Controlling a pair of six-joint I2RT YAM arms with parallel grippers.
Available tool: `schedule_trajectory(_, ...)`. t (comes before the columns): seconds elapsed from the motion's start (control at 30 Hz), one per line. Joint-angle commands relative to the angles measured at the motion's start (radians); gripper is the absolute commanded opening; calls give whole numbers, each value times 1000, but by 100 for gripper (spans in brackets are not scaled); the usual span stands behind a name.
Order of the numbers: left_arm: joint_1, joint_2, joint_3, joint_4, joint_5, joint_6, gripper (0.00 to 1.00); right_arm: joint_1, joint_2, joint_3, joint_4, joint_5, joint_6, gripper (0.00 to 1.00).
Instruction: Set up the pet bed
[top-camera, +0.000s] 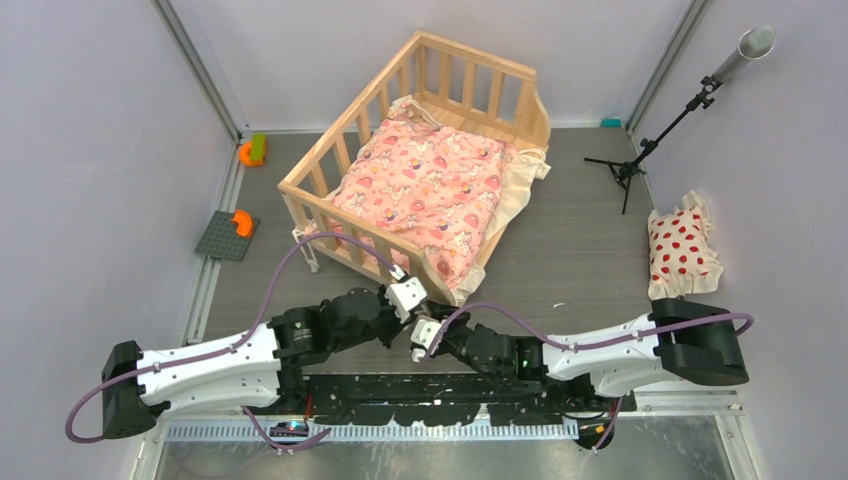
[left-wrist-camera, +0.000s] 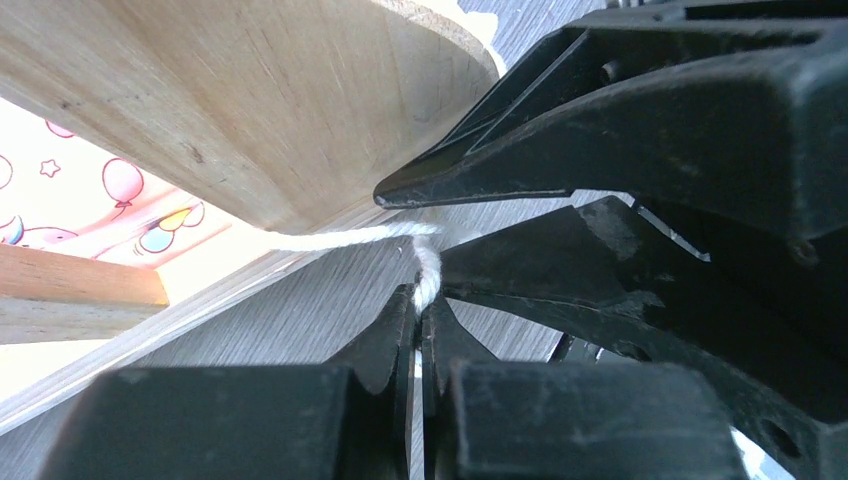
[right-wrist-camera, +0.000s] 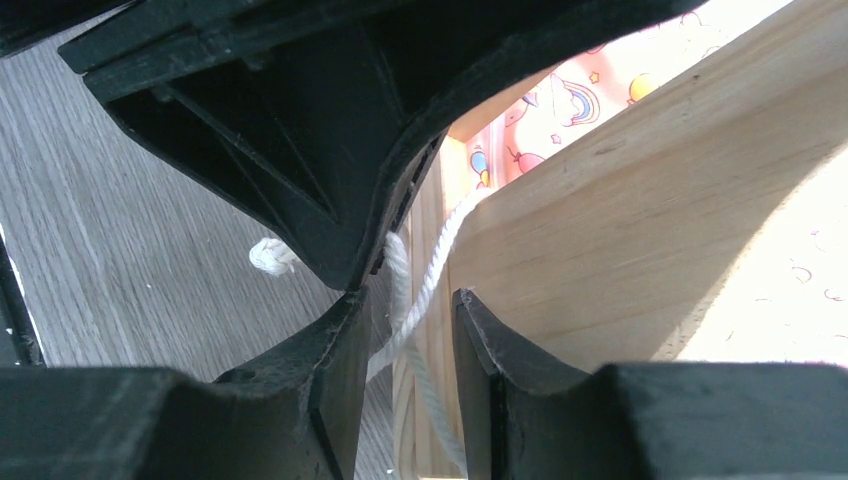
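The light-wood pet bed (top-camera: 478, 56) stands at the table's middle back, with the pink print cushion (top-camera: 430, 190) lying in it. Both grippers meet at its near corner. My left gripper (top-camera: 408, 293) (left-wrist-camera: 420, 300) is shut on a white cord tie (left-wrist-camera: 340, 238) that runs taut to the bed's wooden corner (left-wrist-camera: 260, 90). My right gripper (top-camera: 425, 335) (right-wrist-camera: 408, 300) is open, and two strands of the cord (right-wrist-camera: 400, 270) pass loosely between its fingers beside the bed's wood (right-wrist-camera: 620, 220). A knotted cord end (right-wrist-camera: 268, 257) hangs by the left gripper's fingers (right-wrist-camera: 300, 120).
A white pillow with red dots (top-camera: 680, 245) lies at the right wall. A black tripod stand (top-camera: 640, 160) rises at the back right. Orange toy pieces (top-camera: 252, 150) and a grey baseplate (top-camera: 228, 236) sit at the left wall.
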Motion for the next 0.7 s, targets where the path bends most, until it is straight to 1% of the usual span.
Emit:
schedule_trajectory(0.0, -4, -12, 45, 28, 35, 5, 0, -27, 12, 37, 108, -8, 31, 39)
schedule_trajectory(0.1, -4, -15, 45, 28, 39, 5, 0, -35, 23, 37, 122, -7, 39, 33)
schedule_trajectory(0.3, -5, -27, 43, 24, 44, 7, 0, -46, 27, 20, 148, 7, 69, 15)
schedule_trajectory(0.4, -3, -39, 40, 24, 44, 8, 0, -48, 19, 7, 150, 8, 97, 8)
schedule_trajectory(0.57, -3, -51, 35, 26, 31, 8, 0, -50, -3, -9, 124, -18, 136, 1)
schedule_trajectory(0.67, -3, -49, 34, 33, 14, 9, 0, -50, -16, -6, 85, -47, 156, 1)
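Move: The white cord is already shut in the left fingers. The stretch of it next to be pinched runs between the right hand's open fingertips, about 1 cm ahead of that hand point and level with it sideways, at its height. From the left hand, that stretch is some 1 cm ahead and 1 cm to the right. The curved end of the crib's end board stands roughly 5 cm ahead and 2 cm to the right of the right hand. Forward by only about 1 cm, after a slight dip and then a slight rise, the right hand eases its straddling fingers towards the crib and over the cord. It closes them from almost half open to nearly shut, pinching the cord right beside the left fingertips while rolling less than 10 degrees. The left hand keeps its pinch and lifts about 1 cm. ##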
